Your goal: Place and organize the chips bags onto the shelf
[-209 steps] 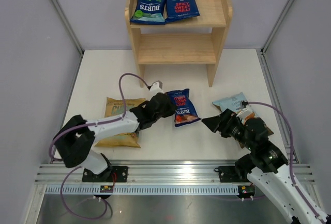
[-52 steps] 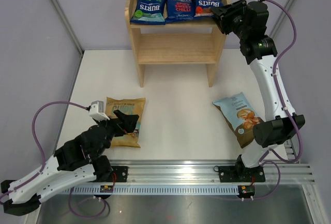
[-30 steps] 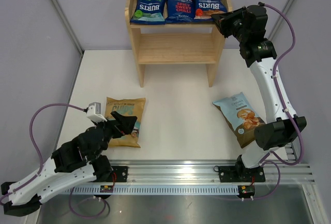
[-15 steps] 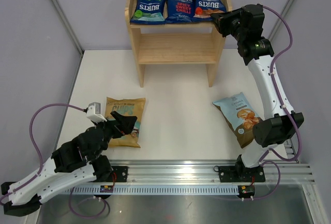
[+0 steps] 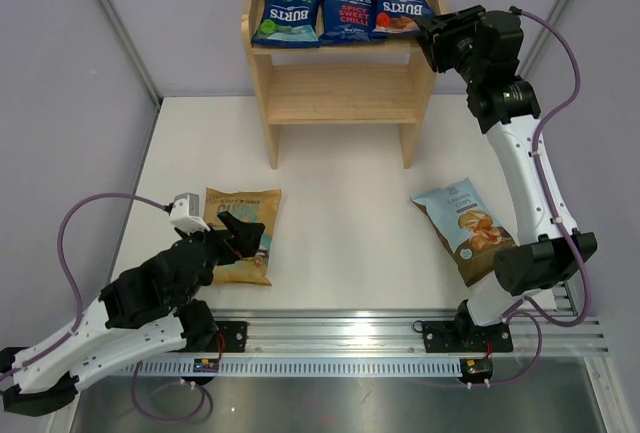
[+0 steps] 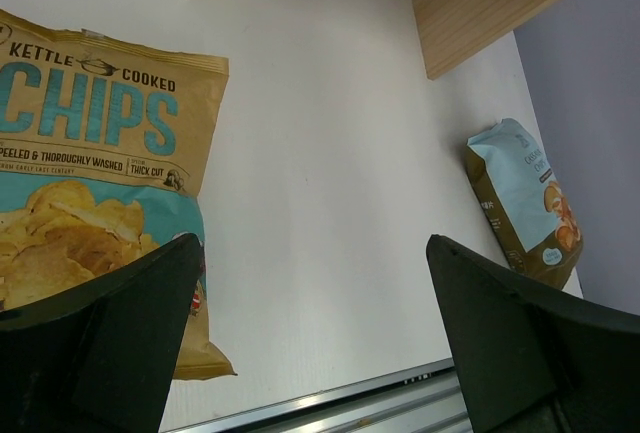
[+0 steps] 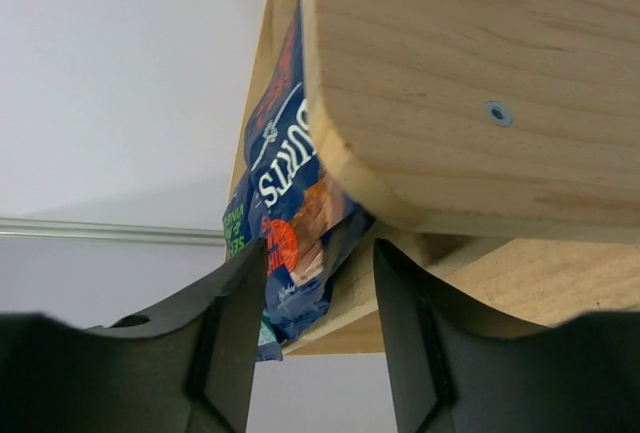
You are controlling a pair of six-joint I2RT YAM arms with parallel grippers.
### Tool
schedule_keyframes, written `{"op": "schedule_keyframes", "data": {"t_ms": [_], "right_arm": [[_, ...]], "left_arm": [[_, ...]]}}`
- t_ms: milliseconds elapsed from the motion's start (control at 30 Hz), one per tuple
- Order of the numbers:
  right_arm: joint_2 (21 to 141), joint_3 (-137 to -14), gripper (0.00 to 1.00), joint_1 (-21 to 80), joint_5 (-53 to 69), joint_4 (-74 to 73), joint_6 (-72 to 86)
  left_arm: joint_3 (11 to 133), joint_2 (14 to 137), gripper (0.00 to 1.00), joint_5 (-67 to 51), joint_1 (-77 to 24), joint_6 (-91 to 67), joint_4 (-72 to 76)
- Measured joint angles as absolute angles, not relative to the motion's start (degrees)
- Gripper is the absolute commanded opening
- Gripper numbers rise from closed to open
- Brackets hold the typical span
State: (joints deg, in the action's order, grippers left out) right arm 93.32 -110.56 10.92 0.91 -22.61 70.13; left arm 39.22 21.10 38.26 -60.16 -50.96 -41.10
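Note:
The wooden shelf (image 5: 340, 93) stands at the far edge of the table. Three dark-blue Burts bags lie on its top tier: a green-lettered one (image 5: 287, 10), a middle one (image 5: 348, 13) and a right one (image 5: 400, 8). My right gripper (image 5: 426, 37) is open at the shelf's right front corner, its jaws apart on either side of the right bag's overhanging edge (image 7: 295, 223). My left gripper (image 5: 236, 230) is open and empty, hovering over the tan CHIPS bag (image 5: 250, 205). The light-blue-and-brown bag (image 5: 467, 225) lies flat at the right.
The lower shelf tier holds nothing. Grey walls close in the table on the left, right and back. A metal rail (image 5: 330, 338) runs along the near edge. In the left wrist view the tan bag (image 6: 90, 153) lies left and the light-blue bag (image 6: 525, 203) right.
The third Burts bag went from my right gripper onto the top tier. The right gripper has since drawn back a little to the right. The left arm barely moved.

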Motion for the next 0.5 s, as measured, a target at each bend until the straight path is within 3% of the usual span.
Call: {"op": "schedule_keyframes", "data": {"t_ms": [167, 300, 500], "right_arm": [[90.24, -109.71, 0.64, 10.79, 0.89, -22.61, 67.66], [85.47, -105.65, 0.78, 10.74, 0.99, -22.37, 63.64], [72.86, -93.56, 1.0, 10.35, 4.86, -20.84, 54.06]], "left_arm": [[42.83, 27.35, 0.99, 39.94, -60.1, -49.71, -43.22], [46.06, 31.99, 0.99, 40.21, -57.91, -48.82, -44.88], [47.83, 34.06, 0.99, 32.64, -41.76, -43.79, -44.88]]}}
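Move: For the left hand the gold bag lies flat on the table, about 8 cm ahead, 6 cm to its left and 21 cm below; the shelf's left foot is some 25 cm ahead and 4 cm right. The right hand has the light-blue bag about 22 cm back, 12 cm to its right and 45 cm below; the nearest shelved Burts bag is roughly 6 cm ahead, 5 cm left, about level with it. Opening wide, the right hand backs 10 cm off the shelf; the left slides forward-left towards the gold bag. ##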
